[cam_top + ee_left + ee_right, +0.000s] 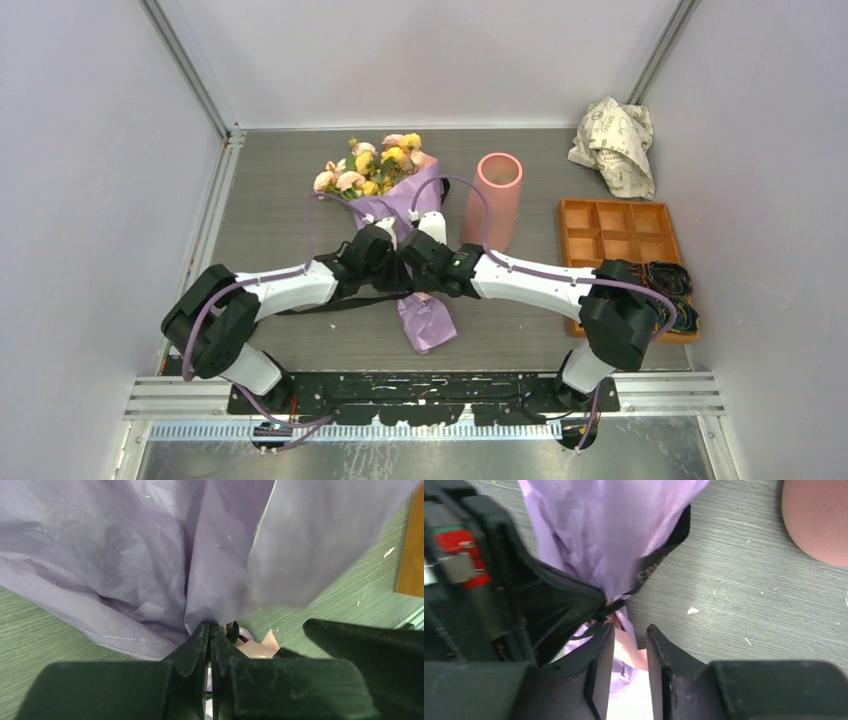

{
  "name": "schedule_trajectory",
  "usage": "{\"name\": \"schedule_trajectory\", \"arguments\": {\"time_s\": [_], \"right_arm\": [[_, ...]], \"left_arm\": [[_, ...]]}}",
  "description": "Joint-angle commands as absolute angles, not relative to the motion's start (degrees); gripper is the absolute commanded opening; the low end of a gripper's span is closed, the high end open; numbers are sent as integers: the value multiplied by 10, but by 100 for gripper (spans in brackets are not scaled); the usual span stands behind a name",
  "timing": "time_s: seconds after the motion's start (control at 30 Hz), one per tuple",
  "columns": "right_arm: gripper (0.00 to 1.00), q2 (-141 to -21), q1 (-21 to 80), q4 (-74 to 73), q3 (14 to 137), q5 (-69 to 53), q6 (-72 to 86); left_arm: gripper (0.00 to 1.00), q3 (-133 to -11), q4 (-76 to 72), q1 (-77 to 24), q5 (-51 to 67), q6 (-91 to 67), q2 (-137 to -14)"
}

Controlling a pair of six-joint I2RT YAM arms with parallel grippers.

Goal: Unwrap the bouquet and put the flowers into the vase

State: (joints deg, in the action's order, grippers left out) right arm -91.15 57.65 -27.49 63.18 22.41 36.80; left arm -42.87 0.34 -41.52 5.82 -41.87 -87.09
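The bouquet [400, 205] lies on the table, its flowers [368, 165] pointing to the back and the lilac paper's tail [428, 320] to the front. A black ribbon [659, 555] ties its narrow waist. Both grippers meet at that waist. My left gripper [210, 627] has its jaws pressed together, tips against the gathered lilac paper [150, 555]; I cannot tell whether they pinch anything. My right gripper [630, 629] stands open, jaws a finger-width apart over the lilac and pink paper just below the knot. The salmon-pink vase [495, 200] stands upright to the right of the bouquet.
An orange compartment tray [620, 240] sits right of the vase, with dark cords [668, 280] at its near right corner. Crumpled printed white paper [615, 140] lies in the back right corner. Walls close in the table on three sides.
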Motion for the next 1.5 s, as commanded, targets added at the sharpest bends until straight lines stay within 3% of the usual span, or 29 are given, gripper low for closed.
{"name": "schedule_trajectory", "arguments": {"time_s": [0.0,0.47,0.73,1.13,1.47], "right_arm": [[36,-904,567,-261,615,227,385],[38,-917,566,-234,596,180,398],[38,-914,567,-190,592,110,400],[37,-953,567,-160,610,58,410],[37,-972,567,-151,612,59,415]], "left_arm": [[6,-400,-20,-414,49,-429,-841],[13,-340,37,-416,9,-439,-746],[34,-315,88,-417,-29,-435,-663],[34,-276,-12,-416,-3,-465,-715],[31,-277,-7,-417,-11,-461,-703]]}}
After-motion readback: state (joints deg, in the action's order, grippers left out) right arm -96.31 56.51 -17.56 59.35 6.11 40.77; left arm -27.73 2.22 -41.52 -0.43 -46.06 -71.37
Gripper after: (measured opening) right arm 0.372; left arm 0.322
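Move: The ribbon knot at the waist of the bouquet lies right by my shut left fingertips, about 1 cm back, 1 cm to the left and 3 cm below. From my right hand, the knot is level fore and aft, some 3 cm left and 6 cm below. Counted from the left hand, the vase stands about 10 cm ahead and 15 cm right, the flower heads 25 cm ahead and 8 cm left, and the wrapper's foot end 9 cm back and 2 cm right. I draw my left hand left and back some 7 cm across the knot, opening the shut fingers to about a third on a brief rise, then sink with them spread at the knot's left side. My part-open right hand goes down about 4 cm to the ribbon loop, first slightly right, then left and back some 5 cm, tilting about 15 degrees so the fingers point more steeply down. ##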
